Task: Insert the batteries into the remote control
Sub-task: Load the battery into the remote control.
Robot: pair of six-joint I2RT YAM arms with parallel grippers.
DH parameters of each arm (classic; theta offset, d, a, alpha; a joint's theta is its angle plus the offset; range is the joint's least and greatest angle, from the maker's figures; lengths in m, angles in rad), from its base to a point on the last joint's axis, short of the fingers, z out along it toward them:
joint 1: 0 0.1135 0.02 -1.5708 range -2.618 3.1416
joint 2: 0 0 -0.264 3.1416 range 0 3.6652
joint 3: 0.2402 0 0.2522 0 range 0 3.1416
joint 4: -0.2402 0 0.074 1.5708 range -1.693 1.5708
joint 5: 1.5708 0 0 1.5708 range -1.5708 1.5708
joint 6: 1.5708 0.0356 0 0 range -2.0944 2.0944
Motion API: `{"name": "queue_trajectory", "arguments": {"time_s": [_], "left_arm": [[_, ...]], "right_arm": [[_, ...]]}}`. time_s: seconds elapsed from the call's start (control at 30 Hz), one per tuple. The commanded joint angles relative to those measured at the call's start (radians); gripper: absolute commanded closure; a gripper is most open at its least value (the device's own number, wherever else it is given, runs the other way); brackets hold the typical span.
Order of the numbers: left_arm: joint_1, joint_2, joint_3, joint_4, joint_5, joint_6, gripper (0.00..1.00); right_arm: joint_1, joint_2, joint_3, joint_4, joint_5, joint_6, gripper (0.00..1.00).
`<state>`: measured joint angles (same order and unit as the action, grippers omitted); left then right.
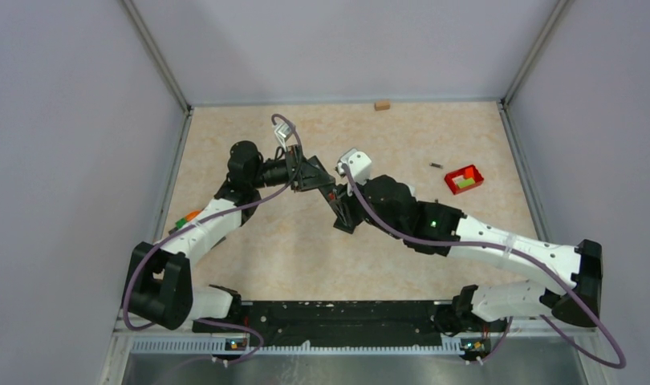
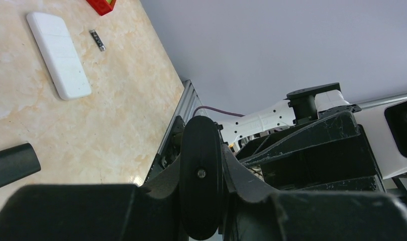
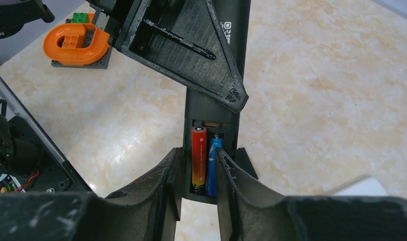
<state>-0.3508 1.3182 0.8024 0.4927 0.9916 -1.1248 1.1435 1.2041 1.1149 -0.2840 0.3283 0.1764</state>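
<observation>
My left gripper is shut on the black remote control, whose rounded end shows between its fingers in the left wrist view. The remote's battery bay faces the right wrist camera. A red battery and a blue battery lie in it side by side. My right gripper stands over the bay with its jaws a little apart, one on each side of the two batteries, holding nothing. A dark battery lies loose on the table.
A red tray with yellow-green blocks sits at the right. A white flat slab lies near the loose battery. An orange and green toy sits at the left. A small tan block is by the back wall.
</observation>
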Motion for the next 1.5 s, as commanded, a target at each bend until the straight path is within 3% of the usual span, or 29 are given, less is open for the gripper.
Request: {"name": "queue_trajectory", "arguments": {"time_s": [0.0, 0.07, 0.17, 0.37, 0.47, 0.53, 0.63, 0.77, 0.87, 0.97, 1.33, 1.47], "left_arm": [[-0.003, -0.010, 0.048, 0.031, 0.023, 0.004, 1.00], [-0.003, -0.012, 0.047, 0.022, 0.013, 0.015, 1.00], [-0.003, -0.020, 0.043, 0.011, -0.019, 0.045, 1.00], [-0.002, -0.035, 0.041, 0.007, -0.118, 0.077, 1.00], [-0.003, -0.052, 0.044, 0.019, -0.160, 0.071, 1.00], [-0.002, -0.067, 0.047, 0.023, -0.190, 0.072, 1.00], [-0.002, -0.090, 0.063, 0.005, -0.230, 0.076, 1.00], [-0.002, -0.104, 0.079, -0.018, -0.258, 0.060, 1.00], [-0.001, -0.100, 0.093, -0.041, -0.265, 0.048, 1.00], [-0.002, -0.084, 0.096, -0.038, -0.264, 0.018, 1.00], [-0.002, -0.056, 0.098, 0.030, -0.240, -0.072, 1.00], [-0.001, -0.057, 0.098, 0.031, -0.240, -0.072, 1.00]], "right_arm": [[0.008, -0.046, 0.061, 0.017, 0.021, 0.024, 0.67], [0.007, -0.057, 0.075, 0.015, 0.029, 0.053, 0.59], [0.006, -0.070, 0.111, -0.020, 0.094, 0.147, 0.37], [0.002, -0.057, 0.202, -0.255, 0.286, 0.577, 0.30], [-0.010, -0.064, 0.192, -0.303, 0.294, 0.755, 0.17], [-0.011, -0.093, 0.135, -0.242, 0.281, 0.831, 0.11], [-0.018, -0.152, 0.012, -0.081, 0.252, 0.928, 0.09], [-0.060, -0.160, -0.028, -0.039, 0.193, 1.013, 0.07], [-0.089, -0.167, -0.074, 0.056, 0.137, 1.033, 0.07], [-0.119, -0.178, -0.145, 0.253, 0.043, 1.000, 0.07], [-0.222, -0.117, -0.162, 0.321, -0.137, 1.068, 0.07], [-0.273, -0.086, -0.176, 0.356, -0.239, 1.100, 0.11]]}}
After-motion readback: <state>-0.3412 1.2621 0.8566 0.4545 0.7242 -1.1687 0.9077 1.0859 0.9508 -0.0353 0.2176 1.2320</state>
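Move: The right hand's fingertips are right at the red battery in the remote, which lies only about 1 cm ahead, 1 cm left and 1 cm below. The battery cover is on the table some 23 cm beneath the hand, about 2 cm to its right. The white box, equally low, lies roughly 7 cm ahead and 18 cm right. From the left hand, which holds the remote, the red battery is about 5 cm back, 4 cm right and 1 cm below. The right fingers come free of the red battery and spread from about a quarter to nearly full opening as the hand lifts some 6 cm and swings right. It then dips 3 cm and moves forward, edging back left and up, towards the remote's free end, rolled about 65 degrees clockwise seen along its fingers. The left hand keeps its grip, carrying the remote about 4 cm forward and 4 cm up while turning it 15 degrees counter-clockwise. ##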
